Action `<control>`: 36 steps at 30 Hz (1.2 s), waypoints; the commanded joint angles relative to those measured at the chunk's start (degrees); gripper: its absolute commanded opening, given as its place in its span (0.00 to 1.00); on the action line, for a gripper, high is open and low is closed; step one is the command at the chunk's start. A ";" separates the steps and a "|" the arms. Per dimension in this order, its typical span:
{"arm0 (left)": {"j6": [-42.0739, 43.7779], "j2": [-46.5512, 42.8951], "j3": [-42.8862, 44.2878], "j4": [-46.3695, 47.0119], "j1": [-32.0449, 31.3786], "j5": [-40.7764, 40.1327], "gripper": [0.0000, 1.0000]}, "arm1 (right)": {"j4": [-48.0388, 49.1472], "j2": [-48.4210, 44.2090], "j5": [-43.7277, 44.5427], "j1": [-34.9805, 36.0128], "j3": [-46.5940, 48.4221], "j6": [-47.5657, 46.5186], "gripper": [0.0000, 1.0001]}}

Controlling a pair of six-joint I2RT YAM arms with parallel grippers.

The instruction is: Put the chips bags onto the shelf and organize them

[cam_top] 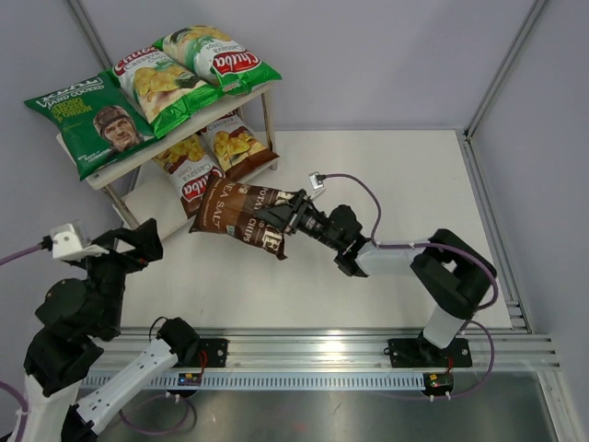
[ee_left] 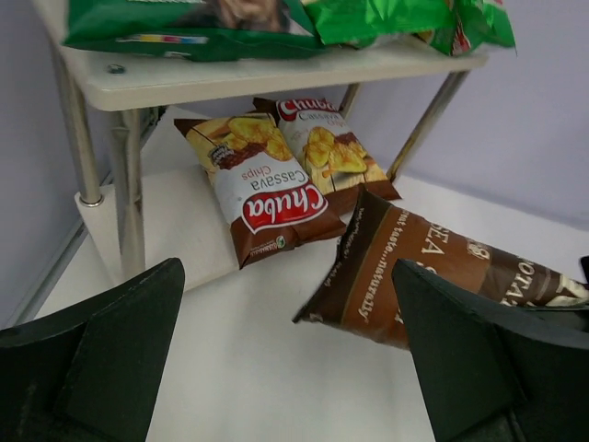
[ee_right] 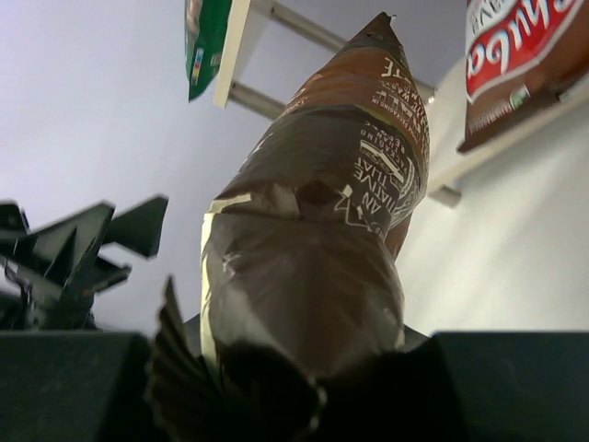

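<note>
The shelf (cam_top: 110,172) stands at the back left. Its top board carries a dark green chips bag (cam_top: 87,120) and two green-white Chuba bags (cam_top: 161,83) (cam_top: 216,57). Two brown Chuba bags (cam_top: 189,170) (cam_top: 237,143) lie on the lower board. My right gripper (cam_top: 290,216) is shut on one end of a dark brown Kettle bag (cam_top: 241,214), which hangs above the table just in front of the lower board. In the right wrist view this bag (ee_right: 322,230) fills the middle. My left gripper (ee_left: 290,359) is open and empty, facing the Kettle bag (ee_left: 433,267) and the brown Chuba bags (ee_left: 267,198).
A small white connector with a purple cable (cam_top: 317,181) is mounted on my right gripper. An aluminium rail (cam_top: 368,354) runs along the near edge. A metal frame post (cam_top: 502,69) rises at the back right. The shelf's metal legs (ee_left: 129,193) stand close to my left gripper.
</note>
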 commanded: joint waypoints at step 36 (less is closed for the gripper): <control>-1.00 -9.18 -4.41 6.29 8.62 -1.05 0.99 | -24.50 54.74 15.01 6.51 86.52 -18.97 0.05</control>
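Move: Out in the right hand's grip, the brown sea salt bag is headed for the left part of the lower shelf, some 19 cm ahead, 30 cm left and 12 cm below that hand. The nearer Chuba bag stands about 18 cm ahead and 24 cm left, the farther Chuba bag about 27 cm ahead and 13 cm left, both some 13 cm lower. From the empty left hand, that place is about 30 cm ahead, 6 cm left and 22 cm below. Carrying the pinched brown bag left and forward, the right hand reaches some 25 cm at nearly constant height, taking the bag's free end in under the upper shelf towards the left of the lower shelf. Late on, the wrist swings roughly 10 degrees clockwise and rolls a little. The left hand, open and empty, edges about 5 cm left and slightly back, then stays nearly still. ##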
